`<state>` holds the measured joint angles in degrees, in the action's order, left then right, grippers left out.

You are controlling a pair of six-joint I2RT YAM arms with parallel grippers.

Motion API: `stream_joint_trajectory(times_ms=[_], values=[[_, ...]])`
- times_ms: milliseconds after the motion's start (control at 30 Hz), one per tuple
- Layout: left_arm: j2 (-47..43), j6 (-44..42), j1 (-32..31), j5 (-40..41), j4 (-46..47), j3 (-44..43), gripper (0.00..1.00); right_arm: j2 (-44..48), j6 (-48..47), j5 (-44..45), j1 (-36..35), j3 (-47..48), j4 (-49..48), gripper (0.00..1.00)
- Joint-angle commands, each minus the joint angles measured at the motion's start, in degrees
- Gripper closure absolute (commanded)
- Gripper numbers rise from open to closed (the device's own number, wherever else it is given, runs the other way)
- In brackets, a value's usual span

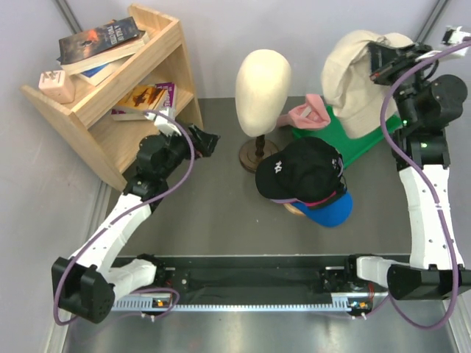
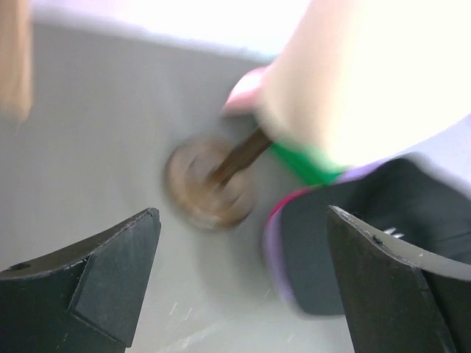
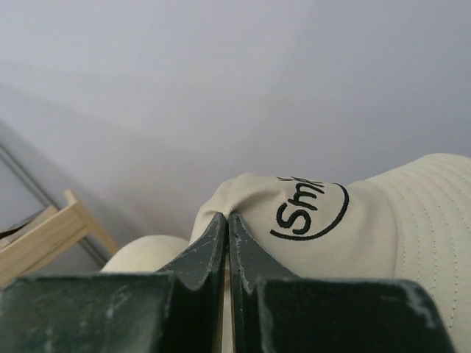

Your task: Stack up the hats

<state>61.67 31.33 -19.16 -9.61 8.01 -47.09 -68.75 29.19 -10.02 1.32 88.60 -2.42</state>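
A black cap with a white logo (image 1: 309, 170) tops a pile of hats; a magenta edge and a blue cap (image 1: 328, 211) show beneath it. A light pink cap (image 1: 309, 114) lies behind the pile. High at the back right hangs the cream bucket hat (image 1: 359, 77), with my right gripper (image 1: 384, 57) shut on a pinch of its fabric (image 3: 227, 220); its black round logo (image 3: 309, 209) faces the wrist camera. My left gripper (image 1: 210, 140) stands open and empty left of the pile. Its view is blurred, with the black cap (image 2: 368, 220) past its right finger (image 2: 397, 287).
The cream mannequin head (image 1: 263, 81) stands on a round wooden base (image 1: 257, 156) between my left gripper and the pile. A green cloth (image 1: 353, 143) lies under the pink cap. A wooden shelf (image 1: 110, 95) with books fills the back left.
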Motion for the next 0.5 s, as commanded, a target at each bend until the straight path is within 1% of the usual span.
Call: stream_joint_trajectory(times_ms=[0,33,100,133,167,200,233,300,400,467], values=[[1.33,-0.75,0.17,-5.86,9.83,-10.62,0.03,0.46,3.24,-4.39,-6.23,3.77,-5.93,1.0],[2.13,-0.31,0.17,-7.86,11.22,-11.96,0.04,0.37,3.33,-4.39,-8.51,3.86,-6.37,1.0],[4.23,1.79,-0.79,-9.89,14.38,-14.42,0.05,0.2,3.59,-3.96,-10.89,4.65,-7.6,1.0],[5.03,2.32,-1.49,-10.86,16.75,-17.22,0.06,0.02,3.33,-3.43,-13.16,5.0,-7.78,1.0],[5.91,2.5,-2.37,-11.39,17.04,-18.99,0.06,-0.15,3.24,-3.08,-14.32,5.35,-7.87,1.0],[7.92,1.64,-4.72,-11.49,17.04,-20.83,0.06,-0.59,2.89,-2.9,-15.37,6.05,-8.04,1.0],[8.98,0.76,-6.05,-11.66,16.95,-24.94,0.06,-0.86,2.89,-2.64,-17.12,6.32,-8.13,1.0],[12.31,-1.78,-9.91,-11.4,16.95,-28.65,0.06,-1.64,2.8,-2.63,-18.72,6.85,-8.48,1.0],[16.97,-3.21,-12.65,-10.87,16.16,-34.9,0.06,-2.44,2.54,-2.2,-21.79,6.94,-8.83,1.0],[19.09,-1.81,-12.92,-11.83,16.33,-38.14,0.06,-2.88,2.01,-1.93,-23.82,7.11,-8.75,1.0]])
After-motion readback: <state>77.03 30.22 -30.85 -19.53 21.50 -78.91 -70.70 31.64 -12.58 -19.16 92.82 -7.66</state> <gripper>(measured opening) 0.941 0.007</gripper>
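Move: Up and to the left hand's right is the cream hat, some 42 cm right of it, 4 cm farther out and 20 cm higher. The foam head is about 20 cm ahead of the left hand and 15 cm right, the hat stack 30 cm right, 2 cm back and 8 cm lower. From the right hand, pinching the cream hat, the stack is some 15 cm left, 4 cm back and 36 cm down; the green bin is 15 cm ahead, 10 cm right, 45 cm below. Swinging the cream hat left at height, the right hand travels about 14 cm left and somewhat back, rising slightly, towards the side above the hat stack, turning some 25 degrees counter-clockwise with its fingers still shut on the fabric. The empty left hand climbs steeply, some 22 cm, then veers right towards the cream hat, tipping its open fingers up and turning clockwise. ##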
